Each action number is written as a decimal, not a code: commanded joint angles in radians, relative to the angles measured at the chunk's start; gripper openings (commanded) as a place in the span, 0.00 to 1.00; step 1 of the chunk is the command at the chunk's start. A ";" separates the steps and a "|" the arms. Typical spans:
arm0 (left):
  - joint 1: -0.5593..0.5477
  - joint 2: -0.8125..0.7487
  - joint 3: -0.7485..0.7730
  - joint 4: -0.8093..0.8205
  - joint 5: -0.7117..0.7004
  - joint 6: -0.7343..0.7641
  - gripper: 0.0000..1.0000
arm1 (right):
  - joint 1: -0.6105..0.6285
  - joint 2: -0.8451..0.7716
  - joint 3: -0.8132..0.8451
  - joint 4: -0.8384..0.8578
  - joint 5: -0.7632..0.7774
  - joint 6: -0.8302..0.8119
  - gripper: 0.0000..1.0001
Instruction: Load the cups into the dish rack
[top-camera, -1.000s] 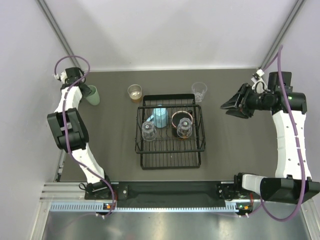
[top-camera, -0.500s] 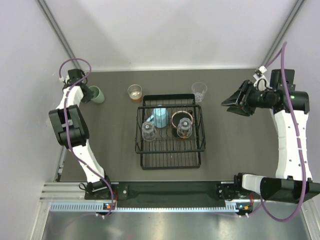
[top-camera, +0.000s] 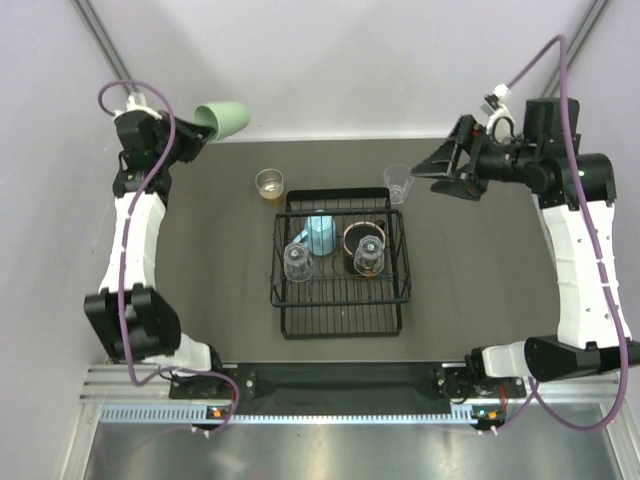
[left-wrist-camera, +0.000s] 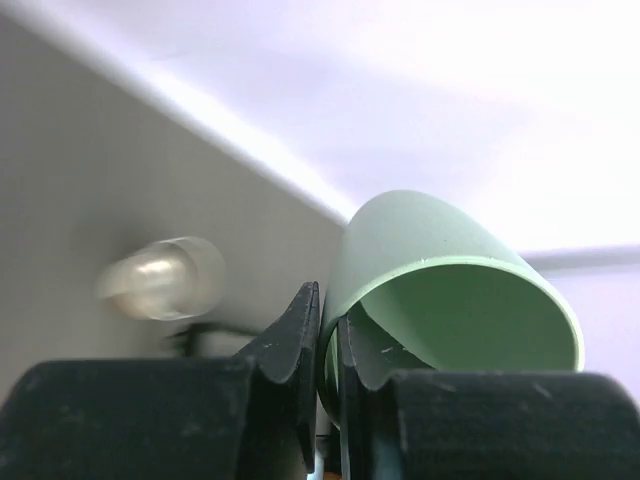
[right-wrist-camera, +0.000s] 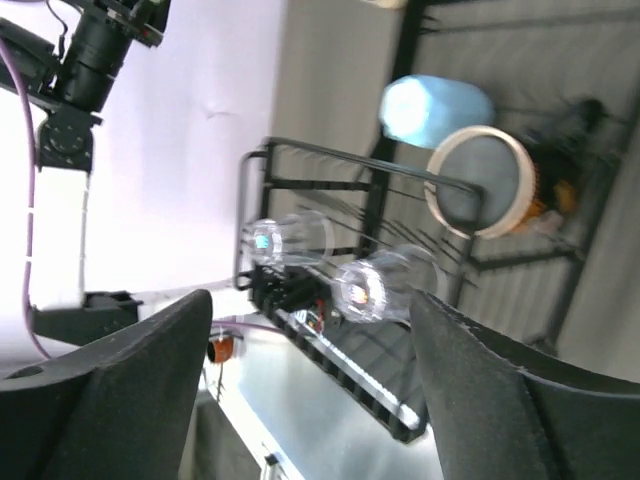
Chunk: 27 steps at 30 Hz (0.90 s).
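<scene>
My left gripper (top-camera: 188, 135) is shut on the rim of the pale green tumbler (top-camera: 226, 117), held off the table at the back left and tipped on its side. In the left wrist view one finger (left-wrist-camera: 292, 335) is outside the tumbler (left-wrist-camera: 440, 250) and the other inside. The black dish rack (top-camera: 340, 318) holds a light blue mug (top-camera: 318, 232), a red-lined dark cup (top-camera: 355, 236) and two clear glasses (top-camera: 297, 262) (top-camera: 368, 258). A tan-brown cup (top-camera: 269, 185) and a clear cup (top-camera: 398, 183) stand behind the rack. My right gripper (top-camera: 432, 172) hangs open, just right of the clear cup.
The right wrist view looks across the rack (right-wrist-camera: 395, 175) at the blue mug (right-wrist-camera: 435, 108), a tan-rimmed cup (right-wrist-camera: 480, 180) and two clear glasses (right-wrist-camera: 290, 240) (right-wrist-camera: 385, 285). Pale walls close the table at the back and sides. The arm bases stand at the near edge.
The left gripper shut on the green tumbler and lifted it off the table, up and back. The right gripper opened wider and moved left toward the clear cup.
</scene>
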 joint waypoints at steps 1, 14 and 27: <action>-0.055 -0.130 -0.044 0.305 0.167 -0.158 0.00 | 0.087 0.026 0.091 0.135 -0.055 0.061 0.82; -0.362 -0.412 -0.275 0.870 0.367 -0.432 0.00 | 0.297 -0.009 0.005 0.784 -0.196 0.389 1.00; -0.425 -0.515 -0.393 0.928 0.347 -0.481 0.00 | 0.516 0.087 0.079 0.876 -0.072 0.436 1.00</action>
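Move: The left hand already holds the green cup by its rim, its middle about 4 cm ahead and 3 cm right. The cup is headed for the open right gripper, about 48 cm right, 22 cm back and 8 cm higher. The dish rack is some 37 cm right, 22 cm back, 26 cm below. From the right hand, the green cup is about 45 cm left, 26 cm ahead, 8 cm lower; the clear tumbler 25 cm ahead, 9 cm right, 35 cm below. Still pinching the green cup by its rim, the left hand swings it back, right and up, roughly 20 cm each way, turning clockwise and tipping its fingers upward so the cup's base comes to face the right gripper. The right hand comes to meet it, about 15 cm left and nearly as far up, drawing back slightly late on, rolling and turning counter-clockwise while its fingers spread fully open. ##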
